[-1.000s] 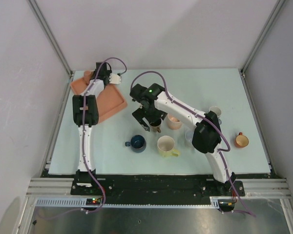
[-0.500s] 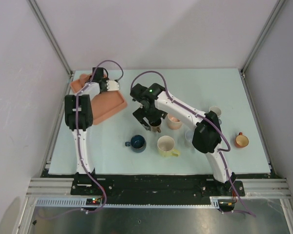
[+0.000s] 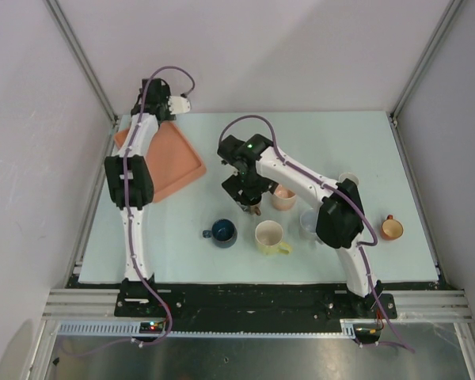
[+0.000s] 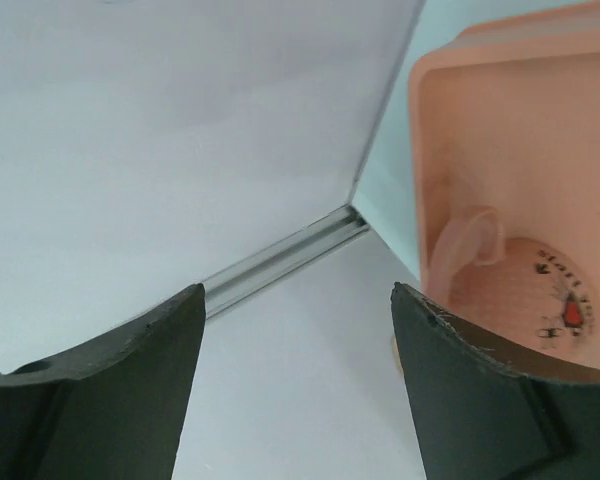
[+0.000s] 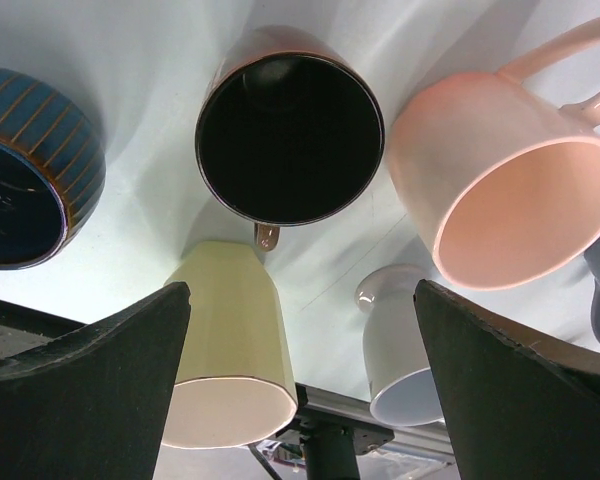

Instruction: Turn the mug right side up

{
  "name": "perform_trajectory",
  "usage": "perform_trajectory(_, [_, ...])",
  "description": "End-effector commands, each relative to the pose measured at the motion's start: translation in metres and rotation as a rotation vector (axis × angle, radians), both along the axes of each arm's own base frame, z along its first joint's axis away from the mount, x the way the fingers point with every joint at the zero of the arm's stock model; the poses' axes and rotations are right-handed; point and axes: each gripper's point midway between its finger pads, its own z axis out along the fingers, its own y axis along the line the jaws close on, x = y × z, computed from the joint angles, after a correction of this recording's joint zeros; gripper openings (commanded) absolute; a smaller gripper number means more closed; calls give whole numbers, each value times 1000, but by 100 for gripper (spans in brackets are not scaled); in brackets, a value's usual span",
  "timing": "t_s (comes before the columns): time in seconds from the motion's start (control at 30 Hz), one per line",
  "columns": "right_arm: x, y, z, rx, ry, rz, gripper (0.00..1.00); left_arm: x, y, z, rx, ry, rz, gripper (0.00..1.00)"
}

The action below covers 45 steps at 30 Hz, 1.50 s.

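A peach mug (image 4: 525, 290) lies in the far corner of the orange tray (image 3: 174, 162). Its round stamped face is turned toward the left wrist camera and its handle (image 4: 470, 235) points left. In the top view the left arm hides it. My left gripper (image 4: 297, 290) (image 3: 152, 93) is open and empty, raised beside the mug near the back wall. My right gripper (image 5: 302, 290) (image 3: 249, 198) hangs open over a brown mug (image 5: 290, 125) (image 3: 254, 208) that stands with its dark mouth up, apart from the fingers.
Around the brown mug stand a blue mug (image 3: 223, 232), a yellow mug (image 3: 269, 235), a pink mug (image 3: 283, 198) and a pale cup (image 3: 309, 224). A white cup (image 3: 348, 182) and an orange mug (image 3: 391, 229) sit farther right. Walls and frame posts close the back corners.
My left gripper has opened and risen away from the tray toward the back-left corner. My right gripper has shifted slightly right above the brown mug.
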Motion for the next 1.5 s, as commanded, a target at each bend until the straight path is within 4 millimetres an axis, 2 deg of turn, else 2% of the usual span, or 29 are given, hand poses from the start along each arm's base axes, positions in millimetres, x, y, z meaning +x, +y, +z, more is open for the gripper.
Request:
perform_trajectory(0.0, [0, -11, 27, 8, -35, -3, 99, 2, 17, -33, 96, 87, 37, 76])
perform_trajectory(0.23, [5, -11, 32, -7, -35, -2, 100, -1, 26, -42, 181, 127, 40, 68])
perform_trajectory(0.33, [5, -10, 32, -9, -32, -1, 100, 4, 30, -44, 225, 129, 44, 64])
perform_trajectory(0.37, [5, -9, 31, -9, -30, -1, 100, 7, 40, -44, 234, 126, 59, 64])
perform_trajectory(0.43, [4, -9, 32, -9, -27, -1, 99, 11, 47, -48, 247, 125, 66, 62])
perform_trajectory(0.77, [3, -11, 32, -11, -20, 2, 99, 19, 54, -61, 329, 139, 31, 52])
perform_trajectory(0.83, [2, -10, 32, -7, -19, 5, 99, 20, 55, -65, 348, 143, 21, 47])
perform_trajectory(1.0, [2, -11, 32, -8, -17, 8, 99, 21, 56, -70, 390, 157, -2, 26])
perform_trajectory(1.07, [2, -12, 32, -10, -17, 7, 100, 19, 57, -70, 395, 161, -8, 13])
perform_trajectory(1.13, [2, -12, 33, -11, -19, 7, 99, 18, 56, -67, 392, 157, -13, 3])
perform_trajectory(1.27, [4, -13, 36, -8, -30, 5, 99, 16, 54, -56, 377, 130, -7, 0])
perform_trajectory(1.33, [5, -13, 38, -4, -40, 2, 99, 17, 51, -43, 338, 89, 6, 0])
perform_trajectory(1.47, [10, -13, 50, 26, -69, -14, 99, 16, 38, -3, 155, -38, 39, 0])
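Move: The pink mug lies in the tray against its far-left wall, roughly 7 cm to the left of the left hand, about 1 cm farther out and some 11 cm below it. The tray's middle is about 15 cm back from that hand, 3 cm to its right and 14 cm down. From the right hand the pink mug lies about 37 cm ahead, 43 cm left and 8 cm lower. Down about 7 cm, then leftwards some 5 cm to the pink mug's handle goes the left hand, its left side rolling up about 20 degrees and its fingers tipping slightly farther down. The wide-open fingers narrow along the way, then shut and pinch the handle. The open right hand rises a couple of centimetres over the brown mug, easing slightly forward. ##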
